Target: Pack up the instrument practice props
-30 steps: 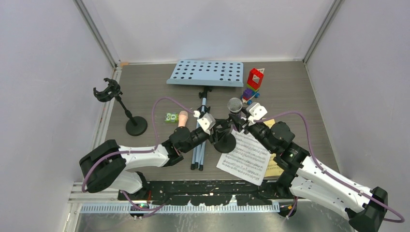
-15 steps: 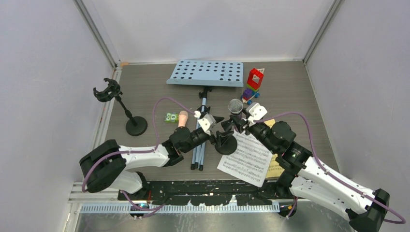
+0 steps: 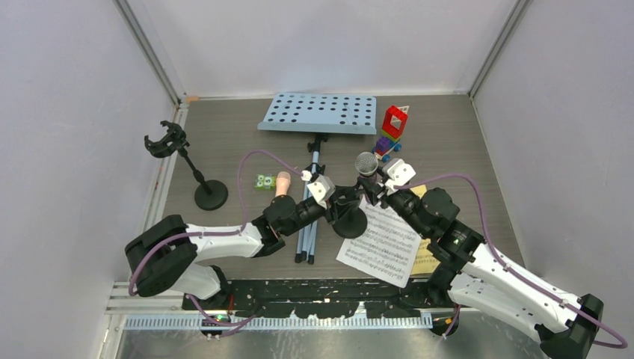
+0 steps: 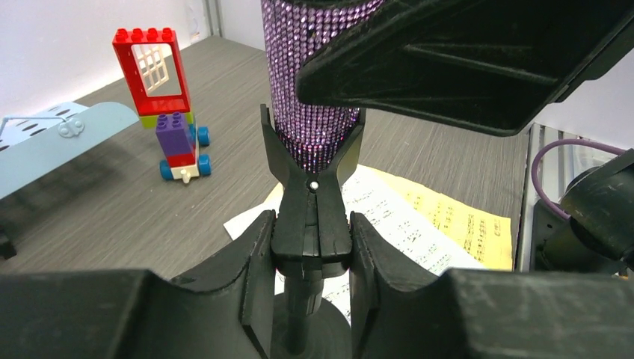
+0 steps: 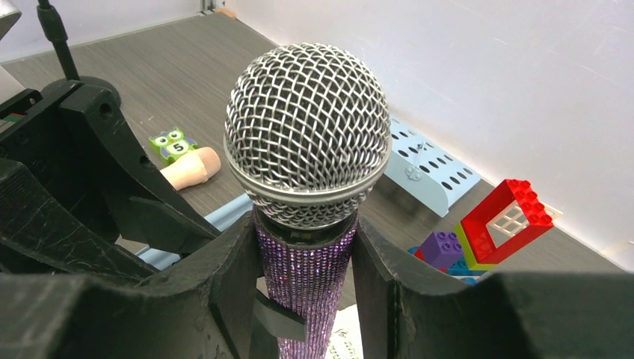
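The purple glitter microphone (image 3: 365, 164) stands upright in the clip of a black round-based mic holder (image 3: 349, 222) at the table's middle. My left gripper (image 3: 340, 202) is shut on that holder's clip (image 4: 312, 224), just below the microphone's body (image 4: 314, 112). My right gripper (image 3: 370, 185) is shut on the purple body (image 5: 306, 277) under the mesh head (image 5: 306, 127). The white score sheet (image 3: 383, 243) and yellow score sheet (image 3: 426, 258) lie under and right of the holder. The peach microphone (image 3: 282, 183) lies flat. The pale-blue music rack (image 3: 319, 113) lies at the back, its tripod legs (image 3: 308, 224) folded.
A second black mic holder (image 3: 202, 183) stands at the left, empty. A small green block (image 3: 262, 182) lies beside the peach microphone. A colourful toy brick car (image 3: 391, 131) stands right of the rack. Walls enclose the table on three sides.
The right gripper and purple microphone have shifted very slightly to the right. The left gripper opened and has closed again on the holder's clip, and the holder's base has barely moved.
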You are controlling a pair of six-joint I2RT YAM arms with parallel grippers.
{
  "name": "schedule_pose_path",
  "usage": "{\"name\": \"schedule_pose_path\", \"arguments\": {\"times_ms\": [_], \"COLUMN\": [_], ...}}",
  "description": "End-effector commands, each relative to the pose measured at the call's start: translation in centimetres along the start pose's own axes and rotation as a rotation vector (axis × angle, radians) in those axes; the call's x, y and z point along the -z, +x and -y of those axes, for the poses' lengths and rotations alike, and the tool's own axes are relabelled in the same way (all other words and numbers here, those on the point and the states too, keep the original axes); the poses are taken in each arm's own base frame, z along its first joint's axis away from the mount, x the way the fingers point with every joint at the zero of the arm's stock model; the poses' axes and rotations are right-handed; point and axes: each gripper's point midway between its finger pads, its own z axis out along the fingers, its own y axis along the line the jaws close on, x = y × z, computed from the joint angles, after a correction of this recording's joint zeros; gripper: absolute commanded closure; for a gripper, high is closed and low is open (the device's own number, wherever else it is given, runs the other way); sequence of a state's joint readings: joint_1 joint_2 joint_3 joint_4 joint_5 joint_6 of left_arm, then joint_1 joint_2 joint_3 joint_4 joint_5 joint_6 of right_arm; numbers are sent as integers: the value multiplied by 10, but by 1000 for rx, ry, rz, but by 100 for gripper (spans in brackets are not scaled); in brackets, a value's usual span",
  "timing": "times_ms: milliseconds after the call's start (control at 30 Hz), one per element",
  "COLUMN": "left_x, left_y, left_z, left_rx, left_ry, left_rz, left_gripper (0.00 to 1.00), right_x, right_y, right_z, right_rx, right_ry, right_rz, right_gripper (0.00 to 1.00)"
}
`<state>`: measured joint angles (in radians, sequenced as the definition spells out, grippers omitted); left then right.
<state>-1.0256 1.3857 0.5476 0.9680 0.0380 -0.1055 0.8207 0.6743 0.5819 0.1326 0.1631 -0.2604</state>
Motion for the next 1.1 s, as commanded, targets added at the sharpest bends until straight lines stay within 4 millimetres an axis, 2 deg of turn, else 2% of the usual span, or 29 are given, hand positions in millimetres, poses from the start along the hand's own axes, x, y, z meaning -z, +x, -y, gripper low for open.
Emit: {"name": "schedule_pose_path", "arguments": {"times_ms": [0, 567, 633, 733, 767, 967, 1067], "left_x": [-6, -3, -4, -6, -7, -9, -8], "left_y": [-28, -29, -29, -33, -34, -40, -43], "left_z": [-4, -4, -2, 0, 0, 0, 2], "left_rx": [-15, -31, -36, -36, -36, -36, -34], "left_ry": [-13, -14, -3, 7, 7, 10, 15], "left_rz": [83, 71, 63, 71, 72, 80, 87], "left_gripper": [100, 100, 88, 59, 53, 40, 30], "right_x": [8, 38, 44, 53, 56, 71, 79], "right_y": [-50, -94, -97, -98, -98, -94, -93], "right_z": [26, 57, 60, 60, 61, 64, 68], "right_rx": [-3, 83, 71, 60, 55, 27, 6], "right_ry": [99, 183, 187, 174, 172, 180, 201], "right_rz": [136, 157, 146, 116, 111, 89, 88], "right_gripper": [83, 83, 84, 84, 84, 84, 83]}}
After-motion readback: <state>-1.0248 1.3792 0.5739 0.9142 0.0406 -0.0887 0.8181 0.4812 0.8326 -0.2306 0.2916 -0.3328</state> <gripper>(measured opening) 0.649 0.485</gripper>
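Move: The right hand already holds the purple microphone just below its silver head; the stand clip around the handle's lower end is almost straight under that hand, some 6 cm down. From the left hand, squeezing the clip's levers, the clip is about 3 cm up. The white sheet's middle is about 10 cm right of the right hand, 5 cm back and 24 cm down; the toy train is 9 cm right, 19 cm ahead and 19 cm down. Upward first, then increasingly to its right and a little back, the right hand draws the microphone out of the clip's open jaws and away from the stand, rising about 8 cm and going some 7 cm right, its grip kept. The left hand stays in place on the levers, then spreads its fingers near the end so they spring apart. ##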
